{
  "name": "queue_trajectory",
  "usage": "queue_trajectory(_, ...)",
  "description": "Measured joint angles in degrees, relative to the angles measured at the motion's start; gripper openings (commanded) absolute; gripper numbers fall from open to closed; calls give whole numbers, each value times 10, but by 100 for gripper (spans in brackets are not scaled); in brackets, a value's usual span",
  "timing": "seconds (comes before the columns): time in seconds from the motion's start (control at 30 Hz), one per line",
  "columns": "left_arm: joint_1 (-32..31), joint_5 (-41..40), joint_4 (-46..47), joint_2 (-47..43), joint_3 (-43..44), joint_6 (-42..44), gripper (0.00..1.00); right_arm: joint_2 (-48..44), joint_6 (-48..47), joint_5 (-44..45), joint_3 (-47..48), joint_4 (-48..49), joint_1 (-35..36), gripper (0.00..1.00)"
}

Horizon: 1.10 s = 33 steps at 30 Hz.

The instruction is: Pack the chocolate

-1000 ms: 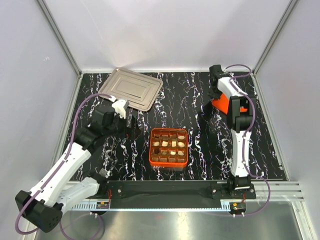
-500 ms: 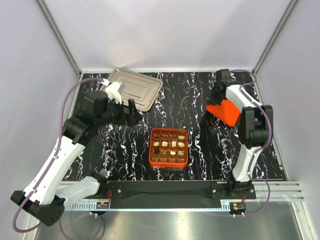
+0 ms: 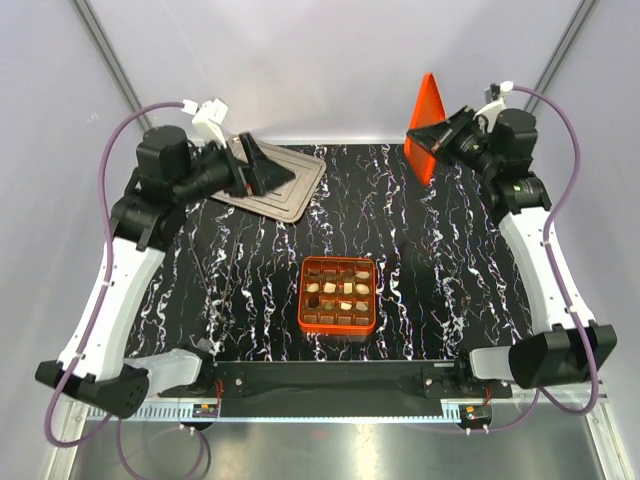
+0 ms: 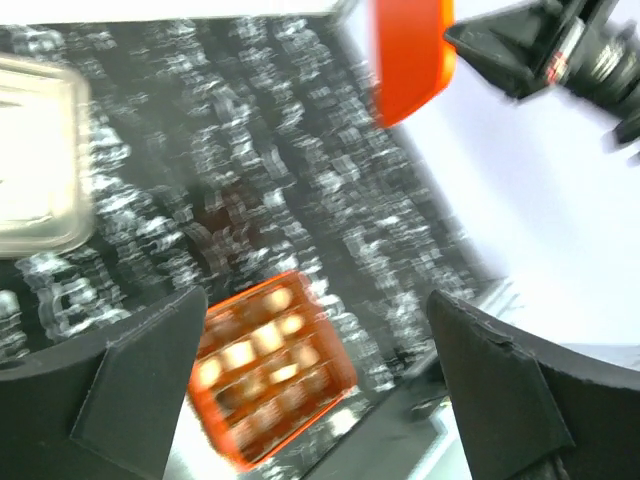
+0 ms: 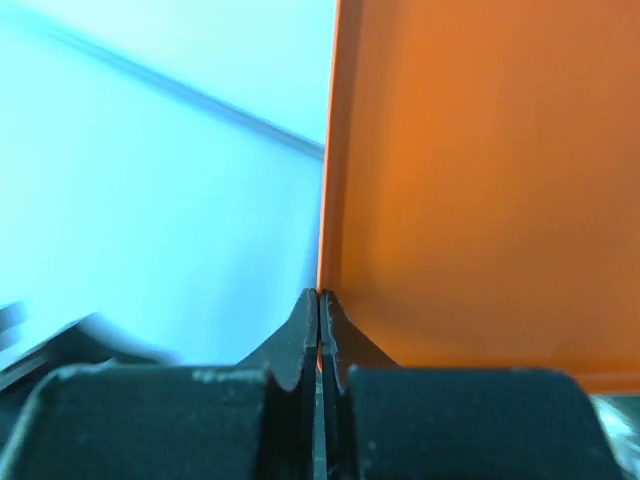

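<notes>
The chocolate (image 3: 347, 288), small dark and cream pieces, lies in the brown grid cells of an orange box (image 3: 338, 322) mid-table; in the left wrist view the box (image 4: 265, 365) is blurred. My right gripper (image 3: 440, 135) is raised at the back right, shut on the edge of a flat orange lid (image 3: 427, 120), which stands on edge in the air. Its jaws (image 5: 319, 300) pinch the lid (image 5: 480, 180) rim. My left gripper (image 3: 272, 172) hangs open and empty above the back left; its fingers (image 4: 150, 380) frame the box from afar.
A silver metal tray (image 3: 295, 200) lies at the back left under my left gripper, and its corner (image 4: 35, 160) shows in the left wrist view. Black marbled table (image 3: 420, 280) is bounded by white walls. The right arm (image 4: 570, 50) and lid (image 4: 410, 55) appear in the left wrist view.
My right gripper closed on the orange lid and lifted it off the table, up against the back wall. My left arm rose and swung back over the tray, still open.
</notes>
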Motion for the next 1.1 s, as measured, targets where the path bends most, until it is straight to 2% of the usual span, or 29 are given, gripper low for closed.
queue_trajectory(0.2, 57, 171, 203, 63, -21, -172, 99, -35, 156, -79, -10, 197, 0, 0)
queue_trajectory(0.4, 59, 260, 440, 149, -25, -321, 99, -35, 289, -127, -10, 335, 1, 0)
queue_trajectory(0.5, 59, 291, 524, 208, 3, -365, 99, -33, 338, -145, -6, 388, 3, 0)
queue_trajectory(0.67, 54, 313, 584, 296, 68, -396, 99, -31, 404, -167, 0, 456, 12, 0)
queue_trajectory(0.87, 20, 318, 603, 396, 191, -418, 99, -31, 444, -178, 7, 490, 32, 0)
queue_trajectory(1.0, -19, 318, 607, 425, 239, -425, 99, -31, 464, -181, 10, 512, 43, 0)
queue_trajectory(1.1, -41, 318, 623, 427, 240, -435, 99, -31, 473, -181, 10, 523, 49, 0)
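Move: The orange lid, already pinched at its rim by the right fingers and standing roughly upright, has its middle some 16 cm ahead of the open left hand, about 26 cm to its right and near its height. From the right hand that middle is about 4 cm ahead and 2 cm right, level. The box of chocolates sits far below, roughly 5 cm back and 13 cm right of the left hand, 38 cm down. Up and back, with some drift left, the right hand carries the lid about 25 cm in all, slowing towards the end and rolling until its fingers point left and upward, grip kept. The open left hand closes in on the lid: forward, right and up, then slightly back and farther right, about 15 cm rightward overall, turning clockwise and rolling until its fingers point right. Contact by the left fingers can't be made out. ##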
